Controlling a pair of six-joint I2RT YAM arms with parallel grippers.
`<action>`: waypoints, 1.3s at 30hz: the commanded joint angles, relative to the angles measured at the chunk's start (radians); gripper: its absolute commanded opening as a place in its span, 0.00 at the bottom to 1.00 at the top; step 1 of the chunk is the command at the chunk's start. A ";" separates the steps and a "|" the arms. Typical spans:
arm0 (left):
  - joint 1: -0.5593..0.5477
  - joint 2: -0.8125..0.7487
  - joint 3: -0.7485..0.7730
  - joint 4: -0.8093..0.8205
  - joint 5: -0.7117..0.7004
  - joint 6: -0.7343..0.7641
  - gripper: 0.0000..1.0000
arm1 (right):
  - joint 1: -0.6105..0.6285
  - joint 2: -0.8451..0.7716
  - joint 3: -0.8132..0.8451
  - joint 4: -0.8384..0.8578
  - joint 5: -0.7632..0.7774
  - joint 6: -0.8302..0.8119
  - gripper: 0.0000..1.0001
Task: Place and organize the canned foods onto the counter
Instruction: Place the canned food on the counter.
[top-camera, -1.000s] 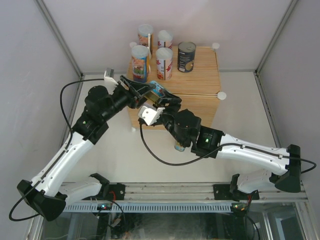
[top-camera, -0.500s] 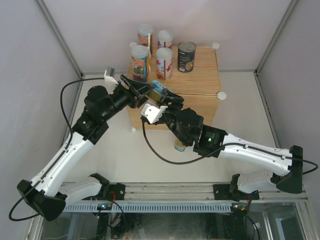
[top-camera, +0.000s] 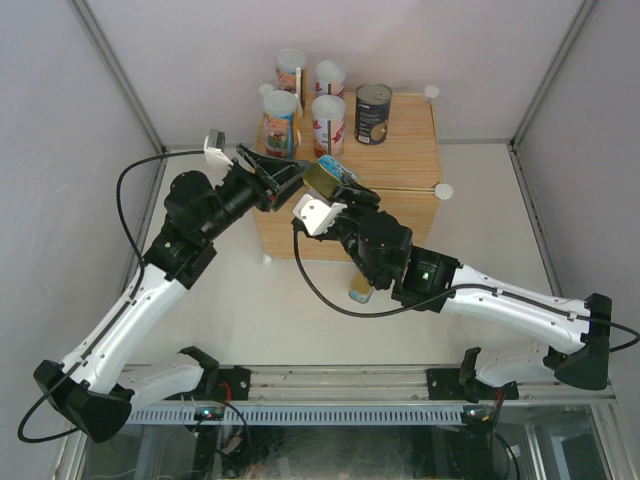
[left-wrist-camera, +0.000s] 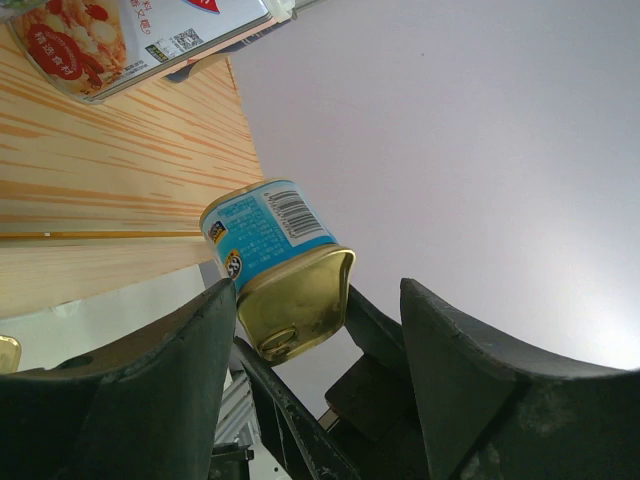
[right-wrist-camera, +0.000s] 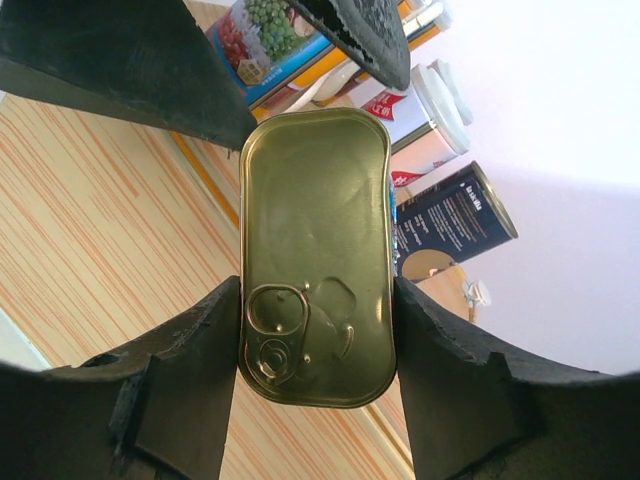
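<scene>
A flat gold tin (right-wrist-camera: 315, 290) with a pull tab and a blue label (left-wrist-camera: 262, 232) hangs over the front left part of the counter (top-camera: 400, 160), with my right gripper (right-wrist-camera: 315, 340) shut on its long sides. My left gripper (left-wrist-camera: 315, 390) stands open around the tin's end, and its right finger is well off the tin. In the top view the left gripper (top-camera: 288, 172) sits just left of the tin (top-camera: 322, 177). Several tall white-lidded cans (top-camera: 281, 125) and a dark can (top-camera: 373, 112) stand at the counter's back. A second gold tin (top-camera: 359, 292) lies on the table, half hidden under my right arm.
The counter stands against the back wall, with white round connectors (top-camera: 443, 191) at its corners. The tall cans crowd its back left corner. Grey walls close in both sides, and a cable (top-camera: 310, 300) loops below the right wrist.
The left gripper's jaws have opened off the tin. The right gripper has carried the tin a little farther over the counter.
</scene>
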 joint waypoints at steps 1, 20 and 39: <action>0.005 -0.037 0.018 0.068 0.011 0.019 0.71 | -0.015 -0.057 0.059 0.020 0.025 0.050 0.18; 0.005 -0.067 -0.010 0.070 0.005 0.019 0.71 | -0.114 -0.085 0.118 -0.125 -0.047 0.264 0.18; 0.004 -0.117 -0.062 0.065 -0.020 0.056 0.71 | -0.217 -0.091 0.212 -0.286 -0.104 0.472 0.18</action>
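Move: The right hand already holds the blue tin. The open counter in front of the black can lies about 13 cm ahead, 8 cm to its right and 10 cm below. From that hand the white can stands some 17 cm ahead and 1 cm left, the black can about 20 cm ahead and 8 cm right, both roughly 9 cm lower. From the open left hand that free place is about 13 cm ahead, 15 cm right and 14 cm down. Keeping its pinch on the blue tin, the right hand carries it about 6 cm to the right and a couple of centimetres forward, away from the left gripper and towards the free counter by the black can, dipping slightly and then rising again, while the wrist rolls its left side up, tips the fingers down and swings a little clockwise, some 20 degrees in all. The left hand, already clear of the tin and still open, eases back, slightly left and up by about 3 cm. ##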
